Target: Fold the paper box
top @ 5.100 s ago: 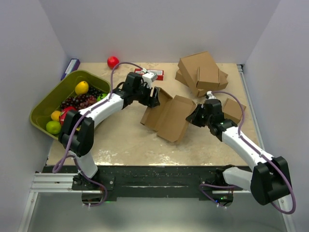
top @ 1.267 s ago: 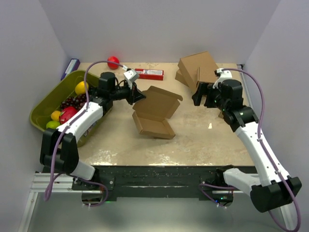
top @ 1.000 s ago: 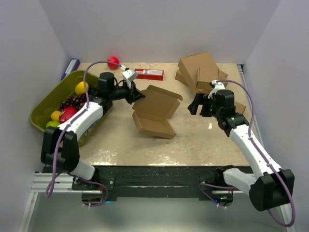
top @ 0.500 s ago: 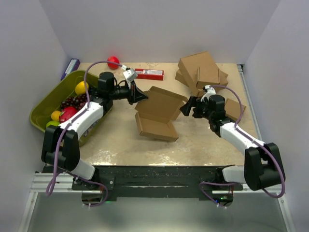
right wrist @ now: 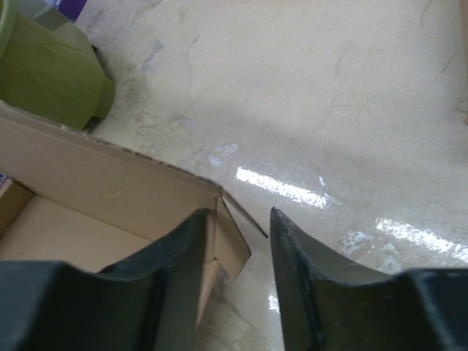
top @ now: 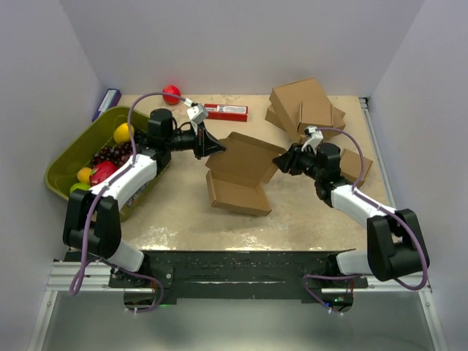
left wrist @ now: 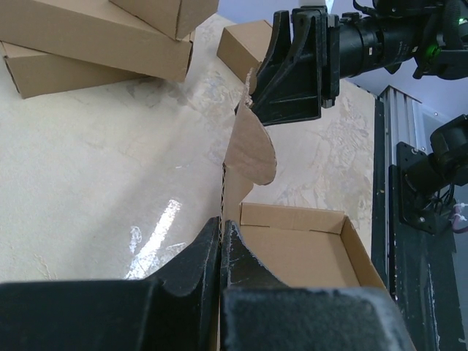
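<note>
The paper box sits mid-table as a shallow brown tray with its lid raised behind it. My left gripper is shut on the lid's left edge; in the left wrist view its fingers pinch the cardboard edge, with the tray to the right and a rounded flap beyond. My right gripper is at the lid's right corner. In the right wrist view its jaws stand part-way apart around a small corner flap, the left finger against the wall, a gap at the right finger.
A green basket of fruit lies at the left edge. A red ball and a red packet are at the back. A pile of brown boxes and a small brown box stand at the right.
My right arm has swung left from the pile of boxes to the lid's right corner, and its jaws have narrowed around the corner flap. The left gripper has closed on the lid's left edge and risen.
</note>
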Robot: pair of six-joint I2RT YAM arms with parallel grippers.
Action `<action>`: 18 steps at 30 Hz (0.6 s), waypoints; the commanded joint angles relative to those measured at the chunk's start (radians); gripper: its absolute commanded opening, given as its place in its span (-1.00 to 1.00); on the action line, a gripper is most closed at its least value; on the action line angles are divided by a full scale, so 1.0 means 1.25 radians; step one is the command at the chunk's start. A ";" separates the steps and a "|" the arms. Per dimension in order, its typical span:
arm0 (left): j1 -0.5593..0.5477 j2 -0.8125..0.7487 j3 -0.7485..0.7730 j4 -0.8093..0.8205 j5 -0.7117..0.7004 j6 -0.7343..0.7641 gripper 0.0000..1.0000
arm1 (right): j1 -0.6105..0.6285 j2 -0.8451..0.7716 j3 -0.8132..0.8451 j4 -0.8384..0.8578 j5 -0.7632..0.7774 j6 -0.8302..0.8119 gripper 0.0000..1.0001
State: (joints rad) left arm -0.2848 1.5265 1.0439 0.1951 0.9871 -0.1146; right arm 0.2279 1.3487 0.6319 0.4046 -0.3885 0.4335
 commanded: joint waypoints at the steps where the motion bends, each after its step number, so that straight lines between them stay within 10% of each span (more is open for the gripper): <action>1: 0.001 0.006 -0.001 0.043 0.018 -0.019 -1.00 | -0.002 0.005 0.010 0.013 -0.045 -0.029 -0.29; 6: 0.001 0.012 0.001 0.041 -0.010 -0.031 -1.00 | -0.002 -0.003 0.006 -0.001 -0.037 -0.039 -1.00; 18: -0.018 0.032 0.046 -0.118 -0.181 0.071 -0.21 | -0.002 -0.081 0.007 -0.087 0.090 -0.131 -1.00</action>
State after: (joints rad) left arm -0.2897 1.5539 1.0512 0.0944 0.8280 -0.0814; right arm 0.2287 1.2846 0.6319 0.2977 -0.3355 0.3195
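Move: The lid's right corner flap lies almost between my half-open right fingers, about 1 cm ahead and 1 cm to the left. From my right hand, the tray is centred about 12 cm left, 8 cm back and well below. The box stack is some 17 cm ahead and 10 cm right, the loose small box about 27 cm right and level. My left hand already pinches the lid's left edge; the right corner lies about 19 cm to its right, 1 cm ahead and somewhat lower. I close my right fingers all the way onto the lid's right corner, pinching it almost in place, then draw it about 2 cm to the right. Once that grip is shut, my left hand opens to about a third and lets go of the lid's left edge, sinking some 3 cm and easing 2 cm forward, with a slight counter-clockwise turn. ##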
